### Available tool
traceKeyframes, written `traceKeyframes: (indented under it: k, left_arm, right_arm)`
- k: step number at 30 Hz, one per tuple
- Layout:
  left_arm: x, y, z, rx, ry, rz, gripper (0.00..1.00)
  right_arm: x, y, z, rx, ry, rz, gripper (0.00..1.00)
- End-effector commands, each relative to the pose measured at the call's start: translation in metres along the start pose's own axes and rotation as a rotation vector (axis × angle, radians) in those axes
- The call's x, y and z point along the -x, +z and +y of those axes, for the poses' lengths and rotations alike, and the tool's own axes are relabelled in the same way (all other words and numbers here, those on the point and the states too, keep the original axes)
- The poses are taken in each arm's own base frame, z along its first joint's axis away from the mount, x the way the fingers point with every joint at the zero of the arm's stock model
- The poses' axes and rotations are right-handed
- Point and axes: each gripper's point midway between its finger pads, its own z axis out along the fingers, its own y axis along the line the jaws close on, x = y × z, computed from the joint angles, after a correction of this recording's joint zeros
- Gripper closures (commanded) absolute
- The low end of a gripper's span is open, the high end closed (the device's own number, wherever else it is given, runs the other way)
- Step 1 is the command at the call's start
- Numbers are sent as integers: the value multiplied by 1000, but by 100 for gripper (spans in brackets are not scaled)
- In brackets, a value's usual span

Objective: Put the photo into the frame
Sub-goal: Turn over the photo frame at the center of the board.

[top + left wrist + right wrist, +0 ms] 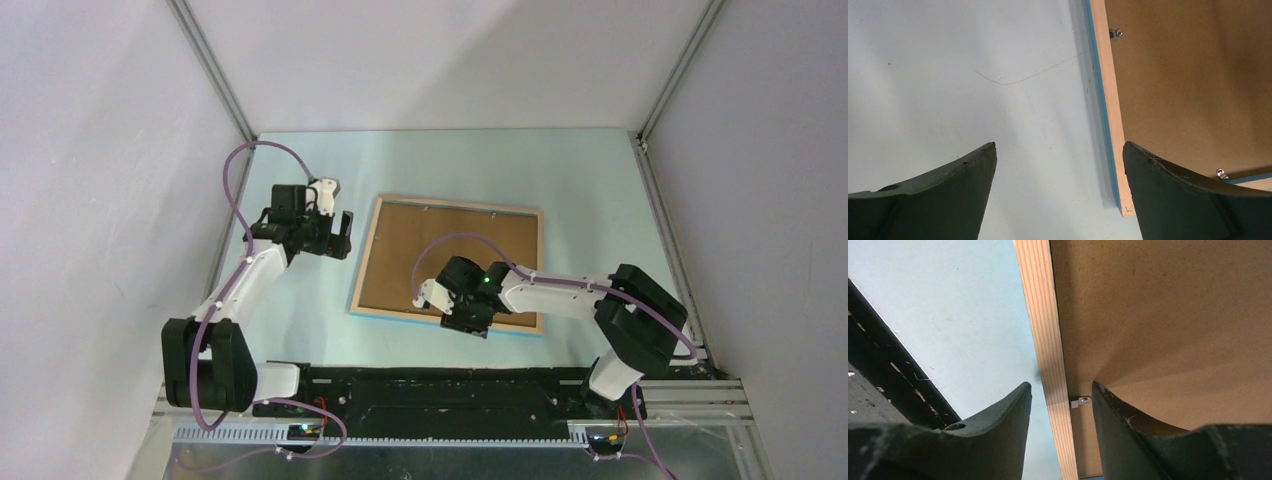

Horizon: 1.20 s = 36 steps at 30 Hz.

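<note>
The frame (366,255) lies flat mid-table, pale wood side up, with a blue edge showing. A plain brown backing board (440,240) fills it. The photo is hidden. My right gripper (470,322) hangs over the frame's near side. In the right wrist view it (1060,385) is open, one finger on each side of the wooden rail (1040,305), with a small metal clip (1079,402) between them. My left gripper (335,238) is wide open over bare table left of the frame. In the left wrist view it (1059,145) holds nothing, and the frame's corner (1110,100) is beside its right finger.
Small metal clips (1117,33) sit along the inside of the frame against the backing board (1188,85). The black mounting rail (878,365) runs along the table's near edge. Grey walls enclose the pale blue table (580,170) on three sides.
</note>
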Motion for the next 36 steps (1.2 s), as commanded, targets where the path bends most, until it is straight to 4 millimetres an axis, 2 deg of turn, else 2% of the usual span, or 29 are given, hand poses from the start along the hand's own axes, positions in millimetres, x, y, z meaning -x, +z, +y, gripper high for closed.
traceKeyframes:
  k: [1,14,22,24,27,29,36]
  left_arm:
    - [8,-3,4,13,29,-41,0]
    - [7,-2,3,8,32,-38,0]
    - [10,-7,2,5,36,-57,0]
    - [12,-9,2,6,41,-65,0]
    - [16,-14,0,0,53,-84,0]
    - [19,-18,-3,-14,75,-105,0]
    - [28,-41,-23,-59,271,-207,0]
  right_arm:
    - [11,-3,-1,-2,5,-18,49]
    - [6,3,4,26,8,11,55]
    - [6,1,4,23,13,6,73]
    - [7,-1,3,18,9,1,80]
    - [10,-7,0,11,10,-10,94]
    - [12,-11,-4,5,18,-26,100]
    - [25,-37,-17,62,61,-89,100]
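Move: The right fingers, half open, already straddle the photo frame's near rim; the stretch between them lies about 1 cm below the hand point, neither ahead nor to the side. The frame's near right corner is some 14 cm to the right and 2 cm back, its near left corner about 22 cm to the left and 2 cm ahead. From the left hand that stretch of rim lies roughly 17 cm back, 23 cm right and 10 cm below. Staying almost in place over the near rim, the right hand closes its fingers from about half open to a quarter and pinches the rim between them, one finger on the outside, one on the inside over the backing board; the gripper's effort rises as they stop on the wood. Late on, the left hand, open and empty, lifts about 2.5 cm, easing back 1 cm. ##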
